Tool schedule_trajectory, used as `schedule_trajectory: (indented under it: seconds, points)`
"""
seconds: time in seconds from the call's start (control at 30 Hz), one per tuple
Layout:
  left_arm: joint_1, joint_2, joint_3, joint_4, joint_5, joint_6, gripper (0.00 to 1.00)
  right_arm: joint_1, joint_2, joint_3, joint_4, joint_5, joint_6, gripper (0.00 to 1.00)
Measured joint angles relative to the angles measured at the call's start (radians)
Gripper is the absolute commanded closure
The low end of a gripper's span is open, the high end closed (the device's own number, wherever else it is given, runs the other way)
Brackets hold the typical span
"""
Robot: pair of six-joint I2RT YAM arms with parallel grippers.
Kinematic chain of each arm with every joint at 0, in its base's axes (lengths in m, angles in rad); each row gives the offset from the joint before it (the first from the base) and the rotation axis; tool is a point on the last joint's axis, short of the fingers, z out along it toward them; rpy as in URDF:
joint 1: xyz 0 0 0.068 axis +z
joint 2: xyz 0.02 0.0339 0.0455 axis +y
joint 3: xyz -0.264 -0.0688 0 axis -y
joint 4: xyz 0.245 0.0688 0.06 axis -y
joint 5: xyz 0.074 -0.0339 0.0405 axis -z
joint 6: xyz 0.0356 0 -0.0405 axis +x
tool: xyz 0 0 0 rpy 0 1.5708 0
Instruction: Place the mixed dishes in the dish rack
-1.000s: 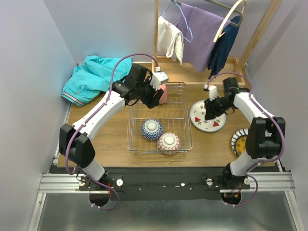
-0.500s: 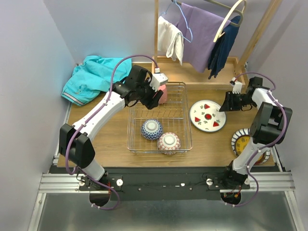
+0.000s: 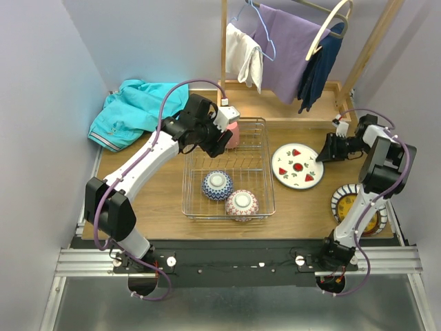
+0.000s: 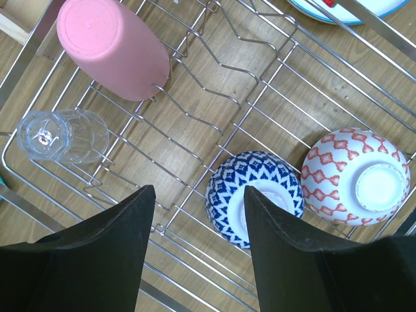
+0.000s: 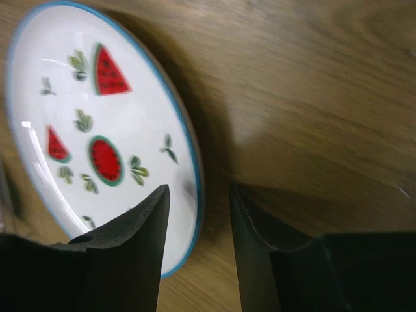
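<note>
The dish rack [image 3: 187, 181] sits mid-table. In it are the blue-patterned bowl [image 3: 217, 185] and the pink-patterned bowl [image 3: 242, 204], both upside down, and the pink cup [image 3: 234, 134] at the far end. The left wrist view shows the pink cup [image 4: 114, 49], a small clear glass [image 4: 62, 135], the blue bowl [image 4: 224, 195] and the pink bowl [image 4: 354, 175] on the rack wires [image 4: 195, 110]. My left gripper [image 4: 198, 190] hovers open above them, empty. My right gripper [image 5: 199, 190] stands open, low, astride the right rim of the white fruit plate [image 5: 97, 130], which lies flat on the table [image 3: 297, 166].
A striped-rim plate [image 3: 342, 201] with a yellow centre lies at the right edge, partly under my right arm. A wooden clothes rack [image 3: 289, 55] with hanging garments stands at the back. A turquoise garment [image 3: 134, 110] is heaped at the back left.
My right gripper has swung from above the fruit plate out to its right side and come down at the rim. The left arm has stayed put.
</note>
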Motion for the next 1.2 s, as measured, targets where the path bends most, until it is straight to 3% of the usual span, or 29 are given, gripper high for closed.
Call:
schedule_trajectory:
  seconds: [0.13, 0.2, 0.47, 0.77, 1.2]
  points:
    - [0.0, 0.0, 0.0, -0.005, -0.012, 0.01, 0.34, -0.003, 0.069, 0.062, -0.076, -0.061, -0.048, 0.53]
    - [0.0, 0.002, 0.0, -0.006, -0.018, 0.016, 0.34, -0.005, 0.092, 0.082, -0.106, -0.083, -0.066, 0.59]
    - [0.0, 0.034, 0.013, -0.009, -0.028, 0.024, 0.34, -0.013, 0.121, 0.039, -0.154, -0.16, -0.076, 0.99]
    - [0.0, 0.047, 0.038, -0.01, -0.027, 0.023, 0.34, -0.011, 0.024, -0.006, -0.139, -0.101, -0.024, 1.0]
    - [0.0, 0.055, 0.084, 0.01, 0.003, -0.003, 0.34, -0.005, -0.444, -0.014, -0.023, 0.098, -0.012, 1.0]
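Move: The watermelon plate lies flat on the table, its middle about 9 cm to the right hand's left, 3 cm back and 2 cm below, with its right rim at the fingertips. The dish rack's middle is some 33 cm left and 4 cm back. The yellow plate lies about 12 cm right and 18 cm back, and the wooden tray's middle 18 cm ahead and 13 cm left. From the left hand, the watermelon plate is roughly 31 cm right, 4 cm ahead and 19 cm below. The watermelon plate's right rim is pinched as the right hand eases back and left a few centimetres, dips slightly and closes its half-open fingers to nearly shut. The hand then lifts quickly, some 16 cm, drifting about 4 cm right and a little forward, the fingers swinging forward by roughly 35 degrees and keeping their hold. ##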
